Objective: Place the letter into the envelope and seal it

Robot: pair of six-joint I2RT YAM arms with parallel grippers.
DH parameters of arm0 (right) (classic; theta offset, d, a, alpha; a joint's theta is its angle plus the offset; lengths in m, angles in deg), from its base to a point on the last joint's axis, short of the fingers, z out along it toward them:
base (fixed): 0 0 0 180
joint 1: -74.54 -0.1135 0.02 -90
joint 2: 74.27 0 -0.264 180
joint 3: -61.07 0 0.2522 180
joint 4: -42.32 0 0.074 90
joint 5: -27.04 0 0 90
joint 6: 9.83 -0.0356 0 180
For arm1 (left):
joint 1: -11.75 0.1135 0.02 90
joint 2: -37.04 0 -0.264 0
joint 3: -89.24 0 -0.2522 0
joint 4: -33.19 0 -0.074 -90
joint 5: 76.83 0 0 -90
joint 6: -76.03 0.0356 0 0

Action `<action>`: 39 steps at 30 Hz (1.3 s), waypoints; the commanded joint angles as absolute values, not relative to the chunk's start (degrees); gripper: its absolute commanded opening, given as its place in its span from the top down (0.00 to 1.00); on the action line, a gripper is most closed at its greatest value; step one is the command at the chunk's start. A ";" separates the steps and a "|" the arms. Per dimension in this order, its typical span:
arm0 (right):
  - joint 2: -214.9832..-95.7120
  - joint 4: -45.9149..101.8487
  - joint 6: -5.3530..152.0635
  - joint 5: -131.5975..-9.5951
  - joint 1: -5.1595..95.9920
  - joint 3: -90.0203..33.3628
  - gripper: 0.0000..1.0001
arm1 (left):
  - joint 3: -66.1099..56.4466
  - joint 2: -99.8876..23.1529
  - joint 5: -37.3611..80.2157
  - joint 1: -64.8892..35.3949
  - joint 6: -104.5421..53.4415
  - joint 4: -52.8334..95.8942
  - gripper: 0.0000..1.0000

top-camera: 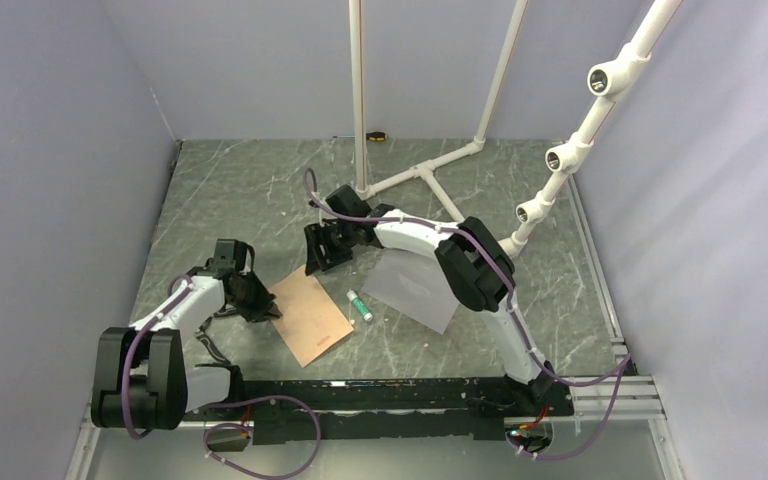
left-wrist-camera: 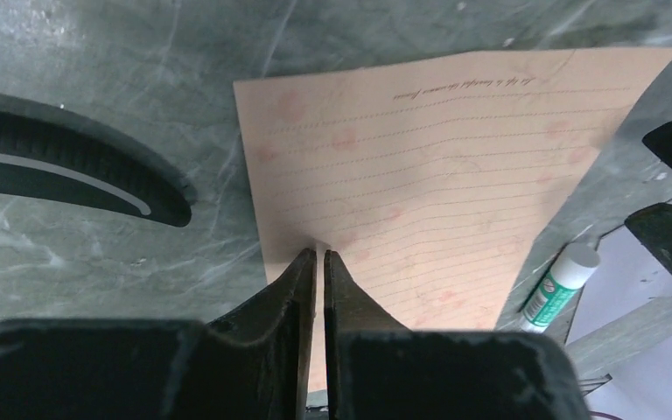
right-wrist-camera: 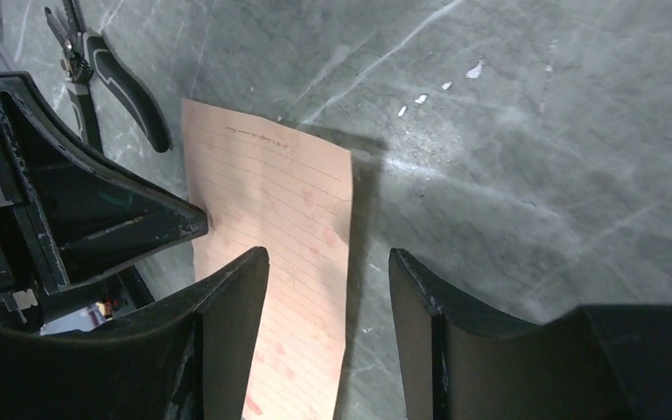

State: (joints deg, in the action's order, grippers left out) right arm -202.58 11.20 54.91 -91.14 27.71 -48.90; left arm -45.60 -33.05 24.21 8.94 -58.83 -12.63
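The letter (top-camera: 310, 318), a tan lined sheet, lies on the marbled table left of centre. My left gripper (top-camera: 265, 310) is shut on the sheet's left edge. In the left wrist view the letter (left-wrist-camera: 437, 166) runs between the nearly touching fingers of this gripper (left-wrist-camera: 319, 255). My right gripper (top-camera: 322, 255) hangs open above the sheet's far end. In the right wrist view the letter (right-wrist-camera: 271, 201) has its edge between the spread fingers of that gripper (right-wrist-camera: 328, 258). The envelope (top-camera: 415, 285) lies flat to the right, partly under the right arm.
A glue stick (top-camera: 360, 305) lies between letter and envelope, also seen in the left wrist view (left-wrist-camera: 560, 284). Black pliers (right-wrist-camera: 114, 79) rest on the table by the left arm. White pipe framing (top-camera: 360, 100) stands at the back. Grey walls close in left and right.
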 commanded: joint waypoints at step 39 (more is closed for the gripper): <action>-161.86 33.30 43.57 -85.86 39.39 -44.95 1.00 | -8.50 -20.23 49.91 9.10 -49.27 -6.97 0.07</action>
State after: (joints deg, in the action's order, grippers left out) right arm -165.12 26.50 47.07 -82.57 39.74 -45.16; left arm -12.21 -18.55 39.93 8.94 -48.52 -14.13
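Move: The letter lies flat, its middle about 11 cm back and 5 cm left of the right gripper and a couple of centimetres below it. From the left gripper, whose tips are already down by the letter's left edge, that middle is roughly 6 cm to the right and level. Counted from the right gripper, the glue stick is about 8 cm back and 8 cm right; the envelope some 5 cm back and 21 cm right. Hold the left gripper almost still, its nearly shut tips at the letter, while easing the right one back and left some 3 cm, slightly down, and closing it on the letter's right long edge near the far corner. Then raise the right gripper about 36 cm, swinging right and forward, fingers tipping up; as it starts, open the left and lift it away nearly 30 cm, somewhat forward, tilting up about 50 degrees. ##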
